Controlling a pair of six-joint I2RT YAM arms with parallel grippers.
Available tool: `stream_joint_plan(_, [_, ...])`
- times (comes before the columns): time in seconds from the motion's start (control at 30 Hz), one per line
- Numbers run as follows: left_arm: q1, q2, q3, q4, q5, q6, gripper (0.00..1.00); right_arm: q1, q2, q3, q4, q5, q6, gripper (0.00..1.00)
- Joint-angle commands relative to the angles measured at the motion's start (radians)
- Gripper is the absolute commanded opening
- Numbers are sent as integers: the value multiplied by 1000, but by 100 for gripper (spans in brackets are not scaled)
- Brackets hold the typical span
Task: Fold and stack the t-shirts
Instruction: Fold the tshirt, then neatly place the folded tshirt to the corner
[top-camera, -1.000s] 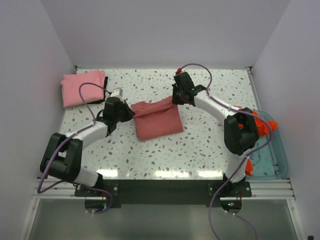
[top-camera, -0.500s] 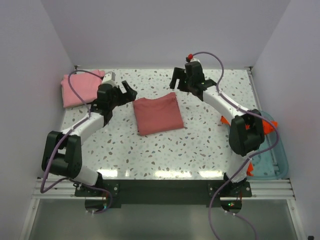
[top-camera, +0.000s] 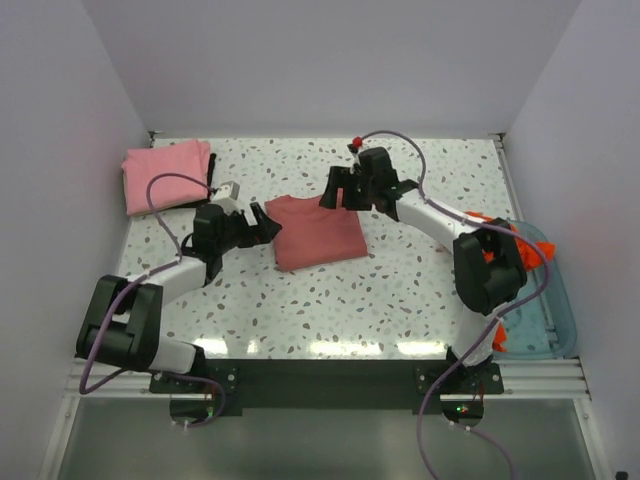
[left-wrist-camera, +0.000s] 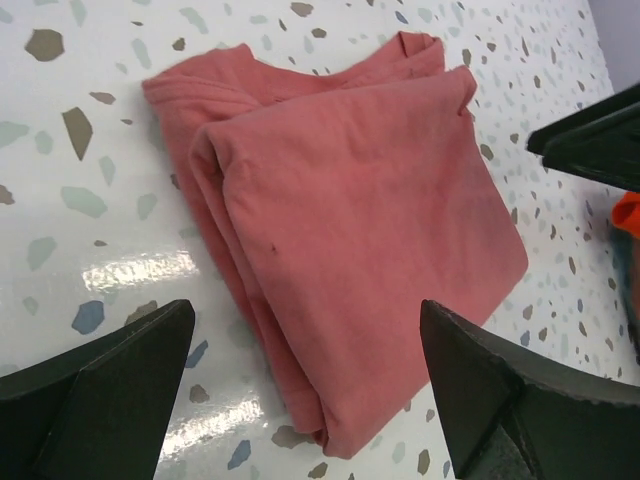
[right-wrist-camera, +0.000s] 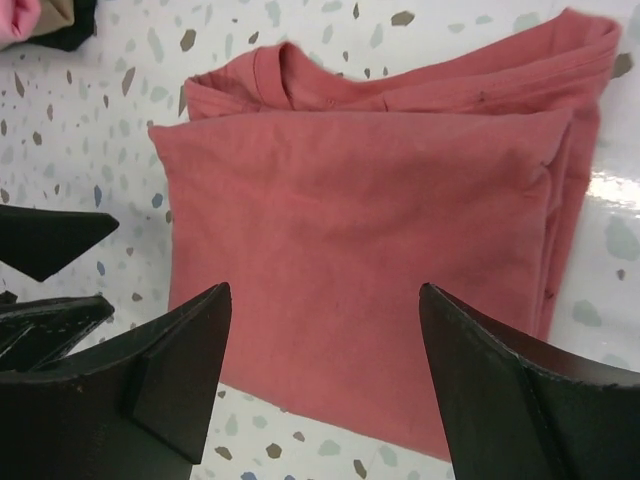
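A dusty rose-red t-shirt (top-camera: 315, 232) lies folded on the middle of the table, also in the left wrist view (left-wrist-camera: 350, 230) and the right wrist view (right-wrist-camera: 370, 240). My left gripper (top-camera: 262, 226) hovers open at its left edge, jaws wide above the fold (left-wrist-camera: 308, 305), holding nothing. At the shirt's far edge my right gripper (top-camera: 340, 190) is open too, with nothing held (right-wrist-camera: 325, 290). A lighter pink t-shirt (top-camera: 165, 175) lies folded at the back left. A bright orange t-shirt (top-camera: 515, 252) is bunched at the right, partly hidden by the right arm.
A pale blue plastic tray (top-camera: 560, 320) sits at the table's right edge under the orange cloth. White walls close in the back and both sides. The right arm's cable loops above the back of the table.
Both grippers opened and let go of the rose-red shirt, which now lies flat and folded. They rose and drew apart, then came back close to its left and far edges.
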Motion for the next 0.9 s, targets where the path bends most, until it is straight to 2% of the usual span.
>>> stream_joint_plan(0.0, [-2,2,-51,171,124,11,100,6,49,-16,38,-91,-8,79])
stream_joint_plan(0.4, [-2,97,-113,239,167,-33,100,5,220,-32,-91,-63,-15,77])
stream_joint_plan(0.6, [0,152,-91,248,155,-39,100,6,231,-99,-82,-76,22,76])
stream_joint_plan(0.87, [0,281,-2,289,168,-121,100,6,220,-61,-238,-40,-22,76])
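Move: The folded t-shirt's middle lies about 12 cm to the left hand's right, level with it and some 7 cm below; its left edge is only about 3 cm to the right. From the right hand the shirt's middle is some 5 cm back, 4 cm left and 12 cm below. The pink stack sits about 14 cm ahead of the left hand and 21 cm to its left. The folded t-shirt is met from above by the right hand, which drops about 10 cm with slight backward drift, tips down some 10 degrees, rests its open fingertips on the cloth right of the middle and stays there. The open left hand sinks about 5 cm, easing back and right, then creeps forward and right low at the shirt's left edge. ##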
